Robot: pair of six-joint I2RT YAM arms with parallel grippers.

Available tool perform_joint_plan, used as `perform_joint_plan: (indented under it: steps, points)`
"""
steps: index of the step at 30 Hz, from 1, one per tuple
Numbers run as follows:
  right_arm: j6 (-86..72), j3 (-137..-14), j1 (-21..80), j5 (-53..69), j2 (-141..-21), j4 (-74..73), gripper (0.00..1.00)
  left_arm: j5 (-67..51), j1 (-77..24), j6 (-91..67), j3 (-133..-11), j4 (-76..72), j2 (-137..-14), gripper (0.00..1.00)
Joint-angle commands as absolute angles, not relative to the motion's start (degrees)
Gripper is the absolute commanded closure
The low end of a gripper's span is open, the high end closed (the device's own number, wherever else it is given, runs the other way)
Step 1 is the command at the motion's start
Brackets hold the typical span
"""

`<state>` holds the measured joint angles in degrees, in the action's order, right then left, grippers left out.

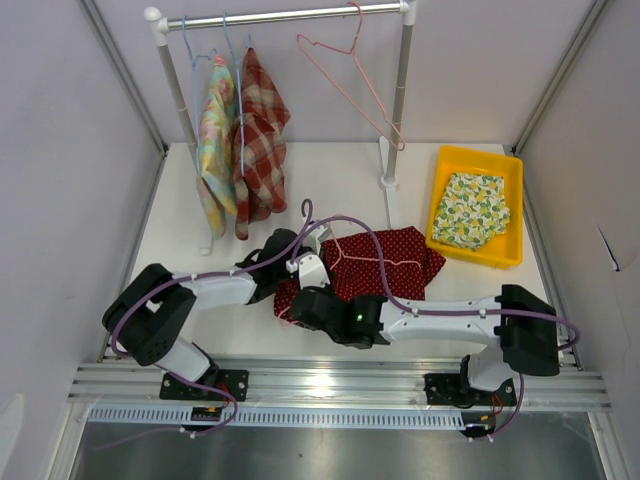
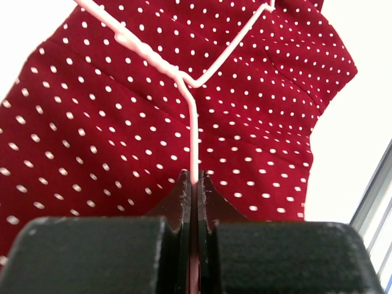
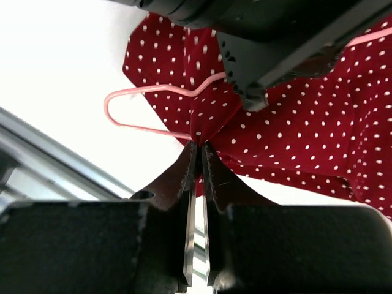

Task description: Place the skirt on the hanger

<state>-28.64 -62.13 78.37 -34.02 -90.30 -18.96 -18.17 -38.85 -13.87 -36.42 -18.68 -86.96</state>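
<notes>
A red skirt with white dots (image 1: pixel 385 262) lies on the white table in front of the arms. A pink wire hanger (image 1: pixel 375 252) lies on top of it; it also shows in the left wrist view (image 2: pixel 184 79) and the right wrist view (image 3: pixel 150 92). My left gripper (image 2: pixel 196 179) is shut on the hanger's shoulder wire over the skirt (image 2: pixel 92 135). My right gripper (image 3: pixel 199 146) is shut on a pinch of the skirt's edge (image 3: pixel 294 128), just by the hanger's shoulder end. The two grippers meet at the skirt's left end (image 1: pixel 300 285).
A garment rack (image 1: pixel 280 15) at the back holds two hung cloths (image 1: pixel 240 140) on blue hangers and an empty pink hanger (image 1: pixel 350 70). A yellow tray (image 1: pixel 510 170) with a lemon-print cloth (image 1: pixel 475 210) stands at the right. Walls close both sides.
</notes>
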Motion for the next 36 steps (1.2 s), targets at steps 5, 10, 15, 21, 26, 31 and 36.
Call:
perform_joint_plan:
  steps: [5,10,15,21,26,31,36]
  points:
    - [-27.78,-68.46,76.64,-28.05,-84.29,-22.93,0.90,-14.42,-39.11,-10.64,-39.20,-16.09,-86.04,1.00]
    - [-27.16,-71.01,76.99,-26.64,-85.52,-26.45,0.90,-12.31,-39.02,-8.79,-40.87,-13.36,-86.13,1.00]
    - [-27.68,-71.72,78.04,-24.87,-85.96,-29.17,0.91,-10.38,-39.02,-9.14,-42.01,-12.66,-85.34,1.00]
    - [-31.90,-65.15,81.29,-24.44,-83.33,-31.47,0.90,-6.60,-39.02,-9.32,-42.98,-11.43,-84.55,1.00]
    - [-36.29,-57.84,83.14,-21.54,-79.55,-27.69,0.90,-3.61,-39.02,-9.23,-42.72,-10.99,-83.15,1.00]
    - [-38.14,-55.02,85.60,-20.92,-77.44,-27.51,0.89,-1.41,-39.02,-8.70,-43.50,-10.46,-82.71,1.00]
    - [-38.49,-53.18,87.54,-19.16,-76.20,-26.63,0.89,-0.26,-39.02,-8.61,-43.95,-9.93,-82.53,1.00]
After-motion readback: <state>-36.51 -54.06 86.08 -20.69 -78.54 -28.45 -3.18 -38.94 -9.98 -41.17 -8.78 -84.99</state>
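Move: The skirt's rim is already pinched in the right hand, and the hanger's left end lies about 8 cm to that hand's left, 4 cm back and 6 cm lower; the table's near edge is some 17 cm straight back. From the left hand, already gripping the hanger's shoulder, that left end is roughly 10 cm left and 9 cm back, just below; the hook is about 9 cm ahead and 2 cm right. The pinched skirt rim is lifted about 5 cm by the right hand, then drawn roughly 10 cm back and somewhat to the right, towards the table's near edge, sinking again to just under its starting height as the fingers tip down some 15 degrees; they keep hold. Meanwhile the left hand, still gripping the hanger's shoulder, eases it forward and left about 5 cm, turning counter-clockwise and rolling its left side up. ##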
